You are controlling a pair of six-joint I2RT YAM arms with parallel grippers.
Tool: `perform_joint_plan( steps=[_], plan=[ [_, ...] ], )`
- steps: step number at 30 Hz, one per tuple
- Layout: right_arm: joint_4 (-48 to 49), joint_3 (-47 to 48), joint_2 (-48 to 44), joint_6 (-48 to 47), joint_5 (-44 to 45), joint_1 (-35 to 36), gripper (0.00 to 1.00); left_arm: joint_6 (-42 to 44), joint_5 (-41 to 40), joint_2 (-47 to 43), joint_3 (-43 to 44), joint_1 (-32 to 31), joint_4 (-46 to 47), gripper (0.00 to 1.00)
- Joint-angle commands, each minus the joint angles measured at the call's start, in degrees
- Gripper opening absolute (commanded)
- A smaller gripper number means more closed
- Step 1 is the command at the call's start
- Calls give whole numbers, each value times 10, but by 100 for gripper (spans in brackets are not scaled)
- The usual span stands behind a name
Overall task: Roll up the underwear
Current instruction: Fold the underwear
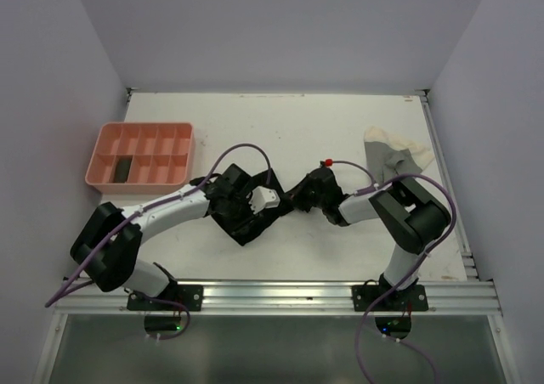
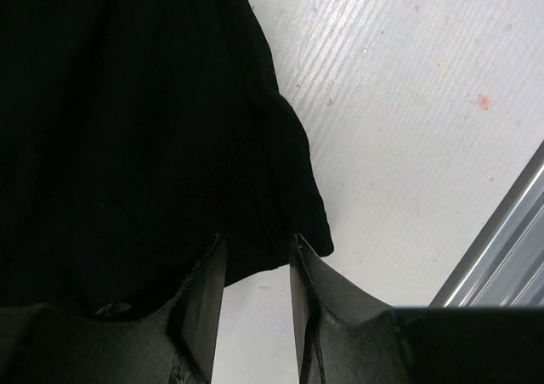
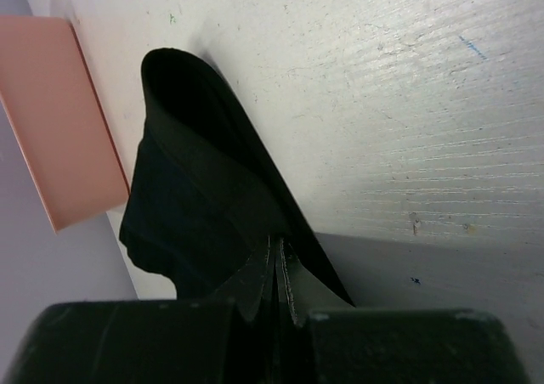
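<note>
A black underwear lies spread at the middle of the table. My right gripper is shut on its right corner, and in the right wrist view a lifted fold of the black cloth is pinched between the jaws. My left gripper hangs over the garment's left part, jaws apart. In the left wrist view its fingertips straddle the hem of the black cloth, with bare table showing between them. Cream underwear lies heaped at the far right.
A pink compartment tray stands at the far left with a black roll in one cell; its side shows in the right wrist view. An aluminium rail runs along the near edge. White walls close in the table.
</note>
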Motion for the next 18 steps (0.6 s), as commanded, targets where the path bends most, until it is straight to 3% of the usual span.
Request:
perform_joint_plan(
  steps=[1,13,16,18],
  plan=[
    [-33,-23,24,-13,10,6,0,3,-21,17,1,-7,16,38],
    [-28,-29,31,-8,13,6,0,0,-21,56,18,-19,19,38],
    [-23,-31,35,-6,13,6,0,-2,-28,67,20,-20,21,30],
    [-20,-33,36,-4,12,6,0,-3,-38,67,23,-20,19,15]
  ],
)
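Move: The underwear's near corner lies just behind my open left fingers, about 3 cm back, 1 cm to the right and 4 cm down. The right corner, under my right fingertips, is some 10 cm ahead and 14 cm to the right of my left hand; the far corner is roughly 18 cm ahead and 8 cm right. From my right hand, the near corner lies about 13 cm back and 13 cm left. I sink my left hand about 3 cm, almost straight down onto the underwear just inside its near corner, tilting the wrist only some 5 degrees, and only at the bottom do I draw the half-open fingers together on the cloth, to pinch it. My right hand stays put, its shut fingertips still pinning the right corner. ##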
